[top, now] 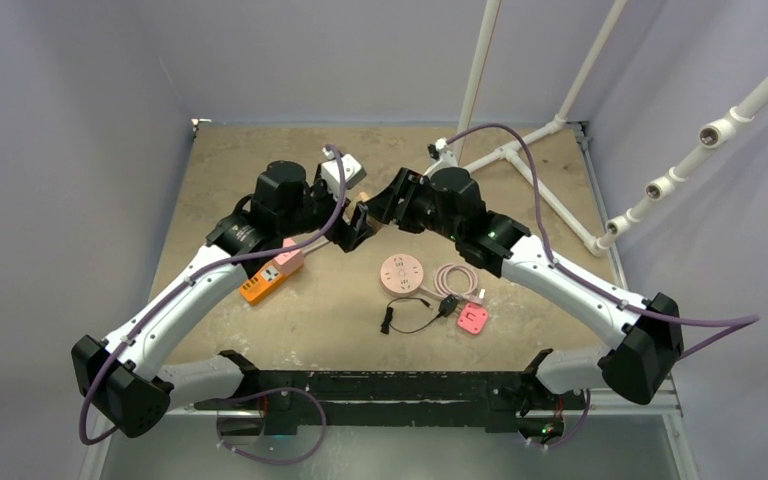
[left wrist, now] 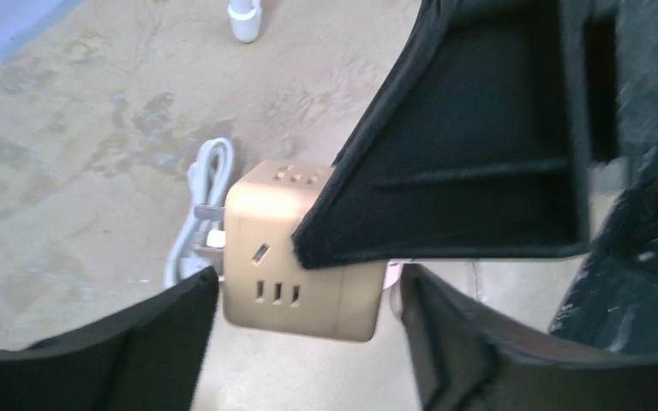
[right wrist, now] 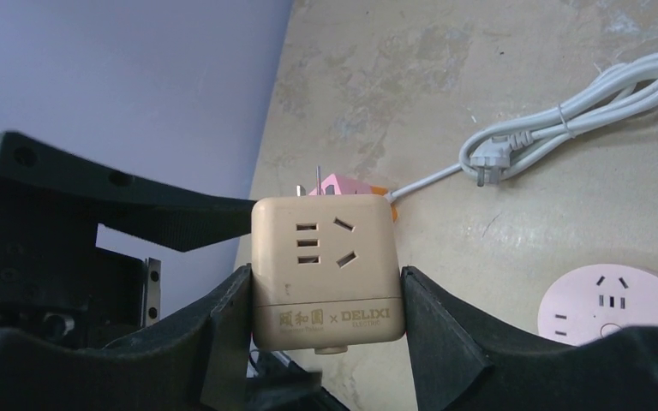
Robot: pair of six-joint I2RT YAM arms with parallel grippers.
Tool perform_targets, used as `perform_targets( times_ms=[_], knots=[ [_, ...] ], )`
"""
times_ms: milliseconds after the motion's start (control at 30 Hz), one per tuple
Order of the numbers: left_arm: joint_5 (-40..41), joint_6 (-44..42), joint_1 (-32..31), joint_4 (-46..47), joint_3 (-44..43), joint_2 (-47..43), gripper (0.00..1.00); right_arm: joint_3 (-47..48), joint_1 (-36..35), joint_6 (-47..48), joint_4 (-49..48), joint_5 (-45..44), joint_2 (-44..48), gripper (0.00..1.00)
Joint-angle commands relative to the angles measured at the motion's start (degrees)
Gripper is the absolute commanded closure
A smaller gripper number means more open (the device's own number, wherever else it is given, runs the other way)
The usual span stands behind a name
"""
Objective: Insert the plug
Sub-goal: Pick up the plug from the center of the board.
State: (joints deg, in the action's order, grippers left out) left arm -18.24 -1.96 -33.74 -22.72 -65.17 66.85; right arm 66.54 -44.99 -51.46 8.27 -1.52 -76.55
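A beige cube socket (right wrist: 326,265) hangs above the table between both arms; it also shows from its other side (left wrist: 266,257). My right gripper (right wrist: 326,291) is shut on its two sides, both fingers pressed against it. My left gripper (left wrist: 304,291) also straddles the cube socket, its fingers right at the edges, with one right finger (left wrist: 480,145) crossing in front. The white cable lies coiled on the table, its plug (right wrist: 487,161) pointing toward the cube; the prongs that (left wrist: 207,214) show just behind the cube are the cube's own. In the top view the two grippers meet near the table's middle back (top: 368,215).
A round pink socket (top: 400,272) lies mid-table, with a pink coiled cable (top: 455,280), a pink square adapter (top: 473,319) and a black cable (top: 410,315) nearby. An orange power strip (top: 263,285) with a pink adapter (top: 288,258) lies left. A white pipe frame (top: 520,150) stands back right.
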Motion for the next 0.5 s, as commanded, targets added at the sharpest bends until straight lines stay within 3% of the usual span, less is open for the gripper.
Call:
perform_targets(
  times_ms=[0,67,233,400,467],
  knots=[
    [-2.5,3.3,-0.1,6.9,-2.1,-1.4,0.07,2.2,-0.4,-1.0,0.8,2.4,-0.6,0.86],
    [-4.3,2.3,-0.1,6.0,-1.7,-2.6,0.01,3.1,0.0,0.9,1.9,1.9,-0.8,0.9],
    [-9.9,-11.4,0.0,-1.4,-1.7,-7.2,0.01,6.4,2.6,8.1,5.9,4.0,-1.5,0.95],
    [-13.9,-34.0,-0.1,-14.0,-1.4,-11.4,0.01,9.2,5.1,14.9,7.9,9.6,-1.0,0.95],
    [-13.3,-41.4,-0.1,-14.8,0.4,-12.9,0.01,10.6,5.1,16.8,9.1,11.9,-1.8,0.95]
  ],
)
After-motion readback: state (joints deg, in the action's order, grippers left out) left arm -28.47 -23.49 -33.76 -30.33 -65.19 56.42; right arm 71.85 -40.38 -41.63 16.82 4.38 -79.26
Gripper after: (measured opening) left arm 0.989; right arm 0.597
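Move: The tan plug is pinched between both my hands in mid-air, within a couple of centimetres of each hand point. The round pink socket lies some 25 cm below, about level with my right hand and roughly 7 cm to its right. From my left hand, the pink cube on the orange strip sits about 14 cm left, 2 cm ahead and 21 cm down; the white cord coil is some 11 cm ahead, 2 cm right and 25 cm below. I open my left fingers wide and let go of the tan plug, easing the left hand up first and then drawing it back about 5 cm, some 3.5 cm higher, while it turns clockwise and tips. My right hand keeps its grip on the plug, dips about 2 cm, then shifts slightly right and forward, rolling its left side down around 10 degrees. ##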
